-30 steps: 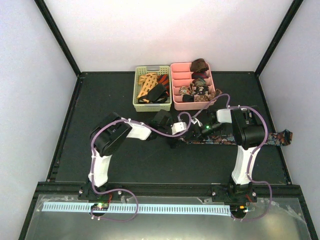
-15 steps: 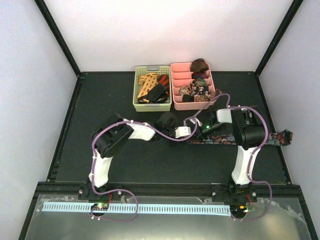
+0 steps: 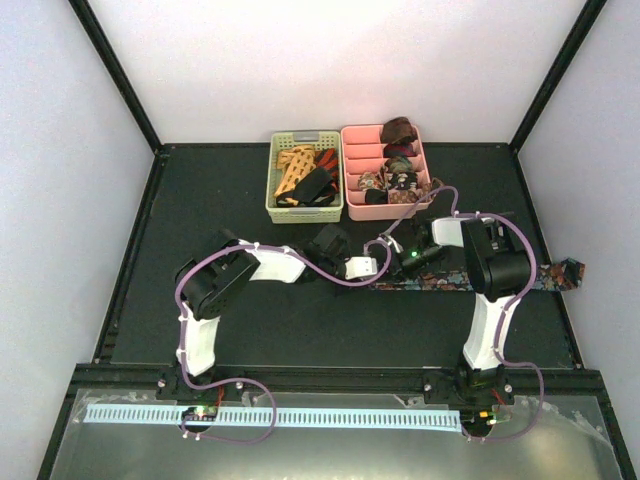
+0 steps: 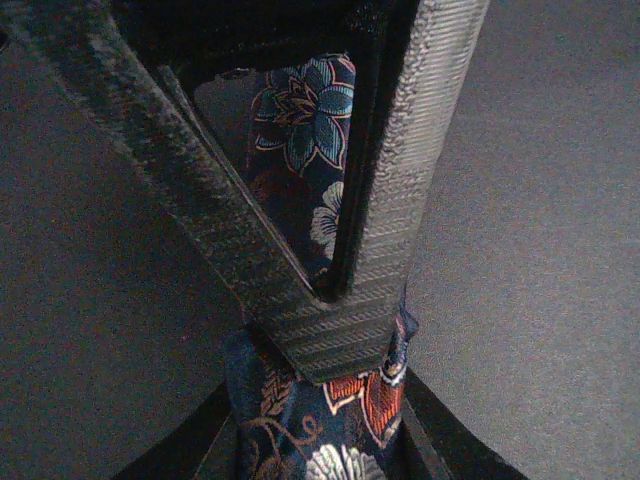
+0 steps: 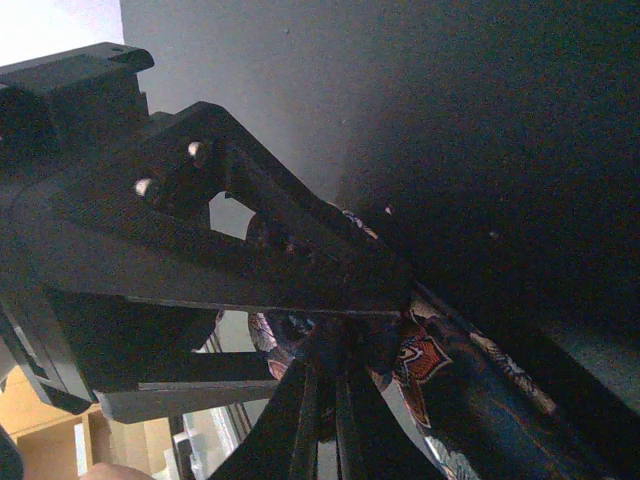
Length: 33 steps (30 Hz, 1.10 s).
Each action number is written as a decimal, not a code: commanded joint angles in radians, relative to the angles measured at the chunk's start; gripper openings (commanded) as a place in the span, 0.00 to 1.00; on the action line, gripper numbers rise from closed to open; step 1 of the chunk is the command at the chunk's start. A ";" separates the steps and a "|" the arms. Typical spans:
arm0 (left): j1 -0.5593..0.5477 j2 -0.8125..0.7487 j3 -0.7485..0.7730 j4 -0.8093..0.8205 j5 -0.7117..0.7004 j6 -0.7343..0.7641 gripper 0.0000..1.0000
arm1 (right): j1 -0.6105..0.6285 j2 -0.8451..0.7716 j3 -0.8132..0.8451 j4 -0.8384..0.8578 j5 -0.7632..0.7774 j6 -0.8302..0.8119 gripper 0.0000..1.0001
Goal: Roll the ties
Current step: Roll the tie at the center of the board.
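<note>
A dark navy floral tie (image 3: 480, 280) lies flat as a long strip across the right side of the table. Its left end is at the two grippers. My left gripper (image 3: 378, 268) reaches in from the left; in the left wrist view its fingers (image 4: 400, 200) are apart at the bottom edge, on either side of the floral tie's end. My right gripper (image 3: 398, 262) is shut on the same end of the tie (image 5: 440, 370), its tips (image 5: 345, 350) pressed up against the left gripper's body.
A pale green basket (image 3: 270, 190) at the back holds orange lattice (image 3: 295, 165), red (image 3: 325, 157) and black (image 3: 312, 185) ties. Beside it, a pink divided tray (image 3: 346, 170) holds several rolled coils, one of them brown (image 3: 398, 130). The navy tie's far end (image 3: 572, 268) reaches the right table edge.
My left gripper has stayed in about the same place at the tie's left end. The right gripper has stayed shut in place.
</note>
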 commanded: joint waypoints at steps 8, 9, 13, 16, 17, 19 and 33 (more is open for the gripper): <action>0.057 0.006 -0.013 -0.152 0.003 -0.022 0.35 | -0.005 -0.028 -0.040 0.030 0.226 0.011 0.02; 0.065 -0.004 -0.026 -0.131 0.020 -0.039 0.40 | -0.004 -0.021 -0.045 0.033 0.231 0.013 0.02; 0.086 -0.056 -0.119 0.041 0.079 -0.103 0.61 | -0.004 0.007 -0.044 0.044 0.257 0.028 0.02; 0.085 -0.085 -0.203 0.220 0.127 -0.148 0.69 | -0.005 0.018 -0.039 0.051 0.259 0.039 0.02; 0.086 -0.089 -0.235 0.295 0.141 -0.164 0.71 | -0.004 0.023 -0.036 0.050 0.262 0.039 0.02; 0.086 -0.081 -0.297 0.460 0.175 -0.193 0.75 | -0.004 0.036 -0.033 0.044 0.272 0.040 0.02; 0.041 0.173 -0.253 0.880 0.232 -0.309 0.67 | -0.005 0.061 -0.021 0.035 0.280 0.036 0.02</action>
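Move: The left fingers are closed on the rolled end of the tie, which sits practically at its hand point, maybe 1 cm to its right. The flat, unrolled strip runs from there to a far end some 45 cm to the right. The pink box stands about 24 cm ahead and 4 cm right, the green basket 23 cm ahead and 14 cm left. From the right hand, the roll lies 1 cm left, 1 cm back and 1 cm below. Leftward first, the left hand opens its fingers to about three quarters and backs off the tie roll some 4 cm, drawing slightly towards its base, then comes back right almost as far, its fingers tipping some 20 degrees flatter until they straddle the roll, still open. The right hand keeps its pinch on the roll and sinks about 1.5 cm towards the board, easing slightly right. ##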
